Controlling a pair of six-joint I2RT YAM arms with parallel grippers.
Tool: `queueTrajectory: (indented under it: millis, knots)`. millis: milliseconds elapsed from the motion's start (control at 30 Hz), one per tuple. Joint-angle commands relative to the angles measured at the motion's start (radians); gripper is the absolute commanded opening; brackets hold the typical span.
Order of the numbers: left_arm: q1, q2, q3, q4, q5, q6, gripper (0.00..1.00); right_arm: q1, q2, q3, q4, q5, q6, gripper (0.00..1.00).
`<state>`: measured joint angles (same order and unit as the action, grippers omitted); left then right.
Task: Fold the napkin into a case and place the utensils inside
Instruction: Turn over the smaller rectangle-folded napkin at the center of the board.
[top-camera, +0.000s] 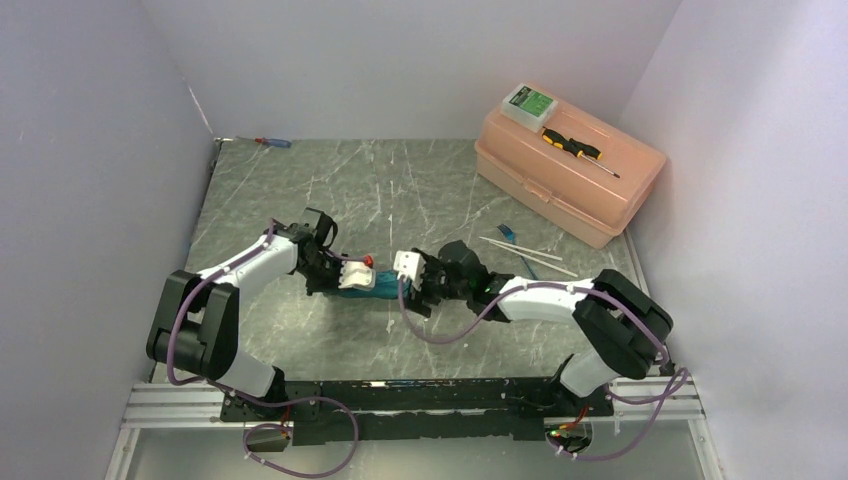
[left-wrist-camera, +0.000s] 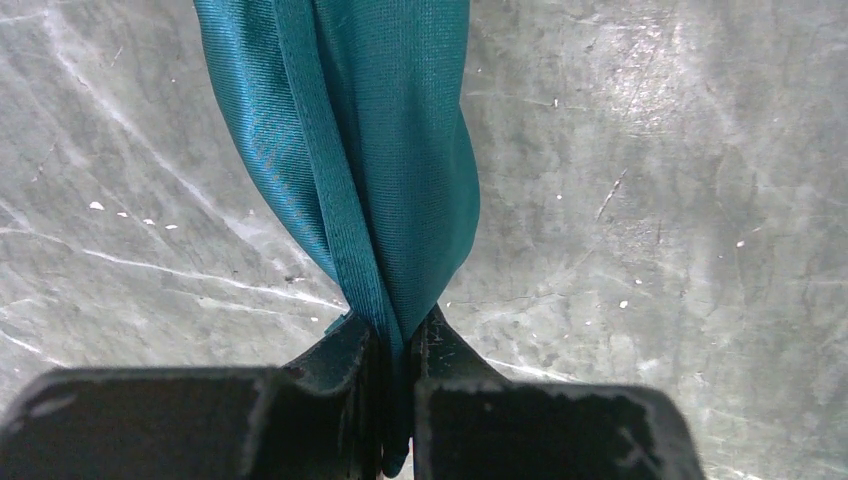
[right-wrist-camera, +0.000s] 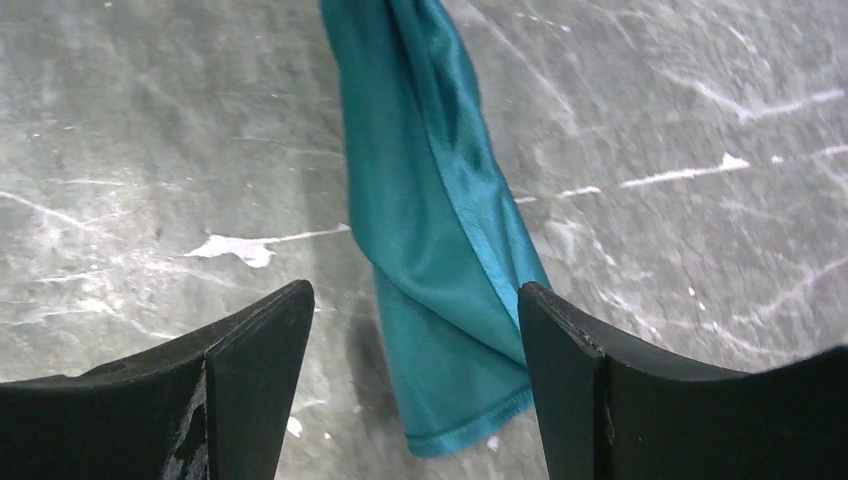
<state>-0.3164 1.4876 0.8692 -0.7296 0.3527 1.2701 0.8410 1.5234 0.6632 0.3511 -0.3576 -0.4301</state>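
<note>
The teal napkin (top-camera: 385, 288) is gathered into a narrow twisted band between my two grippers, with no flat case shape showing. My left gripper (left-wrist-camera: 400, 325) is shut on one end of the napkin (left-wrist-camera: 370, 150), and the cloth is pinched between its black fingers. My right gripper (right-wrist-camera: 415, 300) stands open around the other end of the napkin (right-wrist-camera: 440, 230), whose hemmed edge hangs loose close to the right finger (right-wrist-camera: 560, 370). The utensils lie on the table to the right: a blue one (top-camera: 508, 233) and two white sticks (top-camera: 530, 252).
A peach toolbox (top-camera: 570, 175) stands at the back right with a yellow-and-black screwdriver (top-camera: 578, 150) and a green-and-white box (top-camera: 530, 103) on its lid. A red-and-blue screwdriver (top-camera: 272, 142) lies at the back left corner. Grey walls close in on three sides.
</note>
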Motion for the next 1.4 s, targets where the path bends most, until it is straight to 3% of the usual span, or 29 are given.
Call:
queueTrajectory:
  millis: [0, 167, 300, 333, 433, 500, 533, 667, 833, 1000, 1100, 1233, 1367]
  knots:
    - [0.0, -0.021, 0.021, -0.03, 0.058, -0.006, 0.03, 0.076, 0.027, 0.027, 0.063, 0.111, -0.094, 0.79]
    - [0.002, -0.025, 0.025, -0.03, 0.055, -0.011, 0.03, 0.103, 0.121, 0.09, 0.082, 0.109, -0.119, 0.78]
    - [0.004, -0.029, 0.032, -0.052, 0.061, -0.009, 0.03, 0.102, 0.224, 0.107, 0.189, 0.173, -0.122, 0.67]
    - [0.005, -0.028, 0.037, -0.064, 0.066, -0.01, 0.03, 0.102, 0.242, 0.12, 0.195, 0.193, -0.129, 0.61]
    - [0.009, -0.023, 0.065, -0.104, 0.088, -0.016, 0.03, 0.098, 0.267, 0.147, 0.196, 0.215, -0.142, 0.23]
    - [0.02, -0.015, 0.101, -0.142, 0.113, -0.017, 0.03, 0.092, 0.249, 0.158, 0.165, 0.209, -0.147, 0.03]
    - [0.029, -0.008, 0.124, -0.17, 0.128, -0.017, 0.03, 0.088, 0.23, 0.163, 0.132, 0.194, -0.143, 0.0]
    - [0.068, 0.052, 0.257, -0.352, 0.196, -0.007, 0.03, 0.065, 0.145, 0.207, -0.087, 0.069, -0.102, 0.0]
    - [0.076, 0.141, 0.409, -0.646, 0.365, -0.014, 0.03, 0.008, 0.082, 0.371, -0.579, -0.24, -0.048, 0.0]
    - [0.075, 0.259, 0.449, -0.9, 0.498, 0.085, 0.03, -0.025, 0.194, 0.498, -1.001, -0.522, -0.107, 0.0]
    - [0.066, 0.331, 0.418, -0.953, 0.475, 0.118, 0.03, -0.038, 0.297, 0.542, -1.097, -0.577, -0.143, 0.0]
    - [0.065, 0.348, 0.376, -0.95, 0.452, 0.18, 0.03, -0.098, 0.379, 0.578, -1.083, -0.661, -0.158, 0.01]
    - [0.065, 0.46, 0.386, -0.94, 0.424, 0.177, 0.03, -0.137, 0.49, 0.677, -1.107, -0.693, -0.183, 0.1]
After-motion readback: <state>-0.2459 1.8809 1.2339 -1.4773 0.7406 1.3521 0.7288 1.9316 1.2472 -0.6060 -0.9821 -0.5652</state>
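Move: About 4 cm to the open right hand's left, 2 cm ahead and 5 cm below lies the stretch of the napkin's free right part that its fingers will pinch. The chopsticks lie about 26 cm to the right of this hand and 8 cm ahead, the blue fork 23 cm right and 8 cm ahead, both some 7 cm lower. From the left hand, already gripping the napkin's left end, that stretch lies about 16 cm right, level ahead, 1 cm lower. Sinking left and slightly forward about 5 cm, the right hand shuts on the napkin a little in from its free end while the left keeps its grip almost still. Then both lift some 7 cm, draw back about 8 cm towards the bases and sink again, fingertips swinging back towards the bases by roughly 45 degrees. ##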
